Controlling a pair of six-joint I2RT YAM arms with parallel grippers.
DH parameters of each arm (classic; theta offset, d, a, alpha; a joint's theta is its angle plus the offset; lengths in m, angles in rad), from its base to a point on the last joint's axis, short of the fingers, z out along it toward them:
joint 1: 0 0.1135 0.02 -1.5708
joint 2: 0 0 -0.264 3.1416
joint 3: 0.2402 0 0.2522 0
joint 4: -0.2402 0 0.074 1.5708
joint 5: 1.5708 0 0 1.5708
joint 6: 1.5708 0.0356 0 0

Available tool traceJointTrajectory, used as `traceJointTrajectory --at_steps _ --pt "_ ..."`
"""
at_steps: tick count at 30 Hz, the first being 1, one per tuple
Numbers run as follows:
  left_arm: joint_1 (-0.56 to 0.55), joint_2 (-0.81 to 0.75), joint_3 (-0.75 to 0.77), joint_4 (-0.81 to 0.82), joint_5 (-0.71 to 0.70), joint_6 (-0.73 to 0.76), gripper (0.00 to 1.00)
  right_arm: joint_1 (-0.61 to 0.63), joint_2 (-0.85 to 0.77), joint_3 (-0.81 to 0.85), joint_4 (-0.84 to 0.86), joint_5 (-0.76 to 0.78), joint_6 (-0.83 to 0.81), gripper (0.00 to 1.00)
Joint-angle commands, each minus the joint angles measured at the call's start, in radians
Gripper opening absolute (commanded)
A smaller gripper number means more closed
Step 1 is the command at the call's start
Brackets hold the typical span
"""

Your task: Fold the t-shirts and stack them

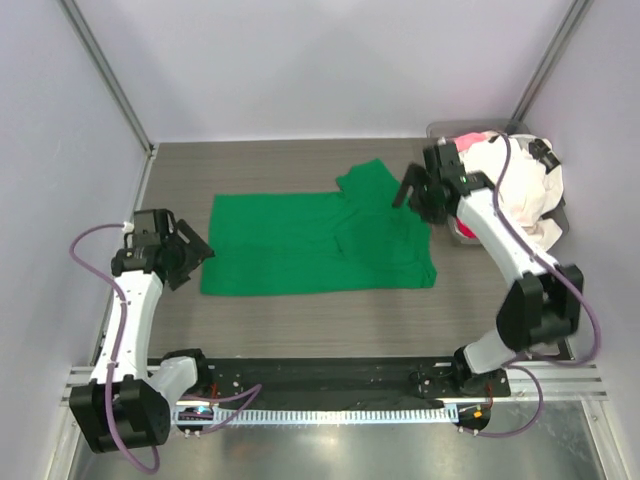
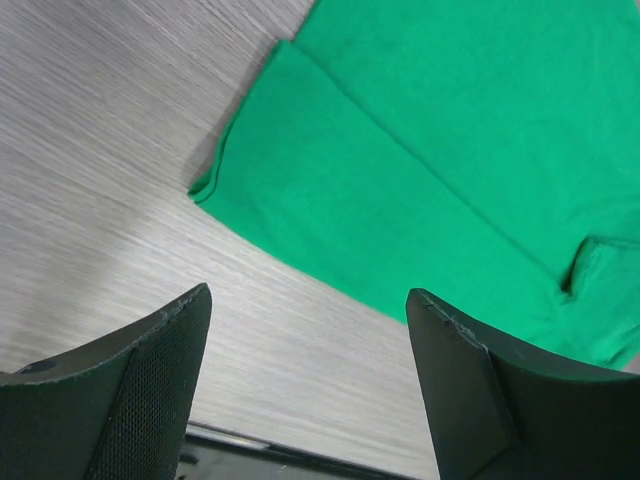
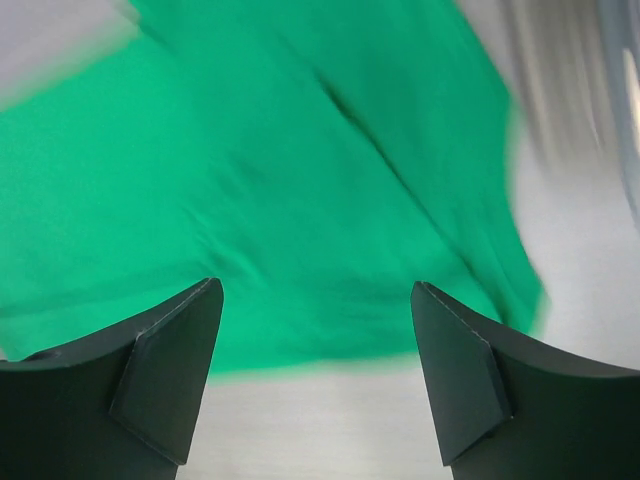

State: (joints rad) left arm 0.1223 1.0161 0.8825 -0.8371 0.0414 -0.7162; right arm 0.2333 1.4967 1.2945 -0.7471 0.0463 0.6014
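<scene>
A bright green t-shirt (image 1: 315,245) lies partly folded and flat in the middle of the table, one sleeve sticking up at its far edge. In the left wrist view the green t-shirt (image 2: 450,150) fills the upper right, its corner on the wood. The right wrist view is blurred and shows the green t-shirt (image 3: 280,180) spread below. My left gripper (image 1: 190,255) hovers open just off the shirt's left edge, holding nothing. At the shirt's far right corner my right gripper (image 1: 412,190) is open and empty. White, pink and red t-shirts (image 1: 515,185) are heaped at the right.
A clear plastic bin (image 1: 450,130) at the back right holds the heap of shirts. Grey walls with metal posts close in the table on three sides. A black rail (image 1: 330,375) with the arm bases runs along the near edge.
</scene>
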Motion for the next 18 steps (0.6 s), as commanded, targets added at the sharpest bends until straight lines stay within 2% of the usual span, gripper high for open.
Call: traceJointTrajectory --at_steps 1,3,4,5,6,7,10,12,16,18 --pt "-0.006 0.001 0.053 -0.135 -0.009 0.133 0.8 0.003 0.216 0.318 0.023 -0.033 -0.136 0.82" --pt "-0.009 -0.005 0.038 -0.132 0.056 0.165 0.79 0.003 0.402 0.475 -0.015 -0.025 -0.166 0.82" --pt "-0.007 -0.008 0.021 -0.117 0.113 0.169 0.79 0.003 0.463 0.641 -0.035 -0.01 -0.181 0.82" --pt "-0.007 -0.014 0.007 -0.091 0.126 0.167 0.79 0.001 0.596 0.726 -0.072 -0.002 -0.193 0.83" --pt "-0.007 -0.016 -0.01 -0.082 0.13 0.161 0.78 0.001 0.659 0.817 -0.095 0.007 -0.204 0.83" --pt "-0.007 -0.014 -0.008 -0.076 0.133 0.164 0.78 -0.002 0.722 0.995 -0.115 0.001 -0.212 0.83" --pt "-0.009 -0.019 -0.016 -0.054 0.152 0.164 0.78 -0.002 0.945 1.266 -0.149 -0.017 -0.239 0.83" --pt "-0.007 -0.019 -0.014 -0.057 0.147 0.162 0.77 -0.002 1.011 1.302 -0.077 -0.013 -0.262 0.83" --pt "-0.009 -0.031 -0.016 -0.054 0.144 0.159 0.77 -0.002 1.02 1.2 0.141 0.015 -0.302 0.85" --pt "-0.015 -0.027 -0.017 -0.056 0.144 0.159 0.76 -0.002 1.051 1.215 0.196 0.039 -0.314 0.85"
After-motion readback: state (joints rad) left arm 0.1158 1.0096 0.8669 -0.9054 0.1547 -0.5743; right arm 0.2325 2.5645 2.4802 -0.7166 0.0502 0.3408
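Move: The green t-shirt's far sleeve tip lies about 24 cm ahead of the open right hand, 4 cm to its left and 15 cm below. The shirt's near right hem corner is some 10 cm back, 5 cm right, 15 cm down. The clothes bin stands about 11 cm ahead and 21 cm right, its middle 10 cm lower. From the left hand the sleeve tip is roughly 35 cm ahead, 33 cm right and 13 cm below. Towards the t-shirt's far sleeve, the empty right hand sweeps forward fast, some 26 cm and about 5 cm left, rising slightly before it sinks to about 7 cm lower than it began. Its fingers stay wide open, swing about 10 degrees towards forward and turn slightly counter-clockwise, still clear of the cloth. The open left hand eases a couple of centimetres back and right, turning slightly clockwise. ##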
